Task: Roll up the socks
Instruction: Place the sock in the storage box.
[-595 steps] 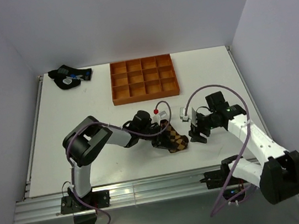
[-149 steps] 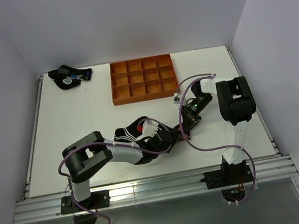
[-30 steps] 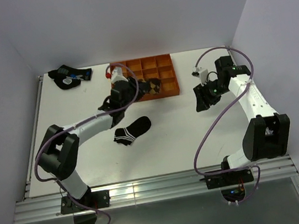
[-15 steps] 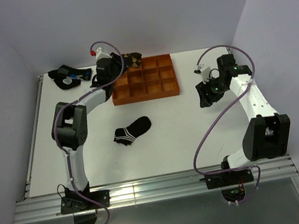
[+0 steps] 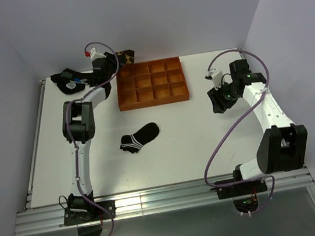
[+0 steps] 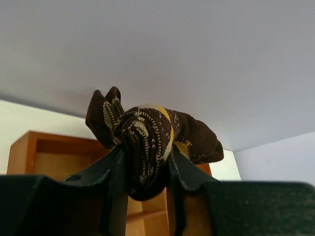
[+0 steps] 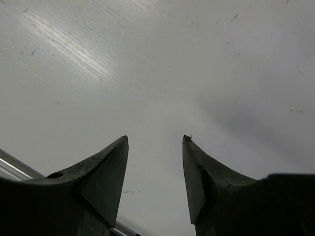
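Note:
The brown-and-black argyle sock (image 5: 126, 56), bunched into a roll, is held in the air behind the back left corner of the orange tray (image 5: 151, 82). My left gripper (image 5: 116, 61) is shut on it. In the left wrist view the roll (image 6: 147, 140) bulges out between both fingers of the left gripper (image 6: 145, 164), with the tray (image 6: 49, 157) below. The short black sock with white stripes (image 5: 139, 137) lies flat mid-table, touched by nothing. My right gripper (image 5: 217, 107) hovers right of the tray, open and empty; the right wrist view shows the right gripper (image 7: 155, 140) over bare table.
A dark sock bundle with blue and white marks (image 5: 72, 81) lies at the back left corner, close to the outstretched left arm. The orange tray has several small compartments. White walls close in the back and both sides of the table (image 5: 197, 147).
My left arm has swung the argyle sock up from over the tray to the back left, stretching out along the table's left side. The right gripper has shifted slightly; the black sock stayed put.

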{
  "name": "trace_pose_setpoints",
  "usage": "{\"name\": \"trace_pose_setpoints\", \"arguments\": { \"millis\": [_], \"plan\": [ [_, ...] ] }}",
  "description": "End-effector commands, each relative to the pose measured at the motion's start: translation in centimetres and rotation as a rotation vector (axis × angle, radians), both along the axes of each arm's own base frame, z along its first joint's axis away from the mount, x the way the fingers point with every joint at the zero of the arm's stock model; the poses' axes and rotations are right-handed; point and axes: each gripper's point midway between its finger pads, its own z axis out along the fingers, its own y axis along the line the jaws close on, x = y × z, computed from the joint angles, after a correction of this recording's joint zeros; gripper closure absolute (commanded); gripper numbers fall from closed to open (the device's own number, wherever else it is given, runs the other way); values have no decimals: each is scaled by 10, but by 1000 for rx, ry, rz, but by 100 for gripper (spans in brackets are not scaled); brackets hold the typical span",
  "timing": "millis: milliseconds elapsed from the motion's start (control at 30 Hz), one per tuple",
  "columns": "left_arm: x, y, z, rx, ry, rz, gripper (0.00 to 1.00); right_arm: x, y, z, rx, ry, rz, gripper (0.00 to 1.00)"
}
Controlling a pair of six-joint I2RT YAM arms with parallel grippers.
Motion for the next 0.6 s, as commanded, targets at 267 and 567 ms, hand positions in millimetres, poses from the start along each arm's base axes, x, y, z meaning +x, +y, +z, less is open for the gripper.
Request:
{"name": "trace_pose_setpoints", "arguments": {
  "millis": [267, 567],
  "plan": [
    [10, 6, -25, -50, 97, 5, 100, 9, -7, -7, -31, -37, 0, 46],
    [2, 20, -71, -47, 332, 89, 100, 2, -11, -18, -52, 2, 6, 47]
  ]
}}
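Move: Behind the left hand's grip on the rolled brown argyle sock, the hand is over the storage box's far left end: the back-left compartment lies some 13 cm below and about 4 cm to the right, level with the hand forward and back. The box's centre is roughly 17 cm right and 9 cm back, the black cap about 24 cm left and 2 cm back, both also low on the table. From the right hand, that compartment is some 35 cm ahead, 40 cm left and 12 cm below. Lowering the rolled sock towards the back-left compartment of the box, the left hand first eases about 1 cm forward, then sinks almost straight down for some 7 cm in all. Its fingers tip downward by about 15 degrees as it goes and keep their hold on the sock. ##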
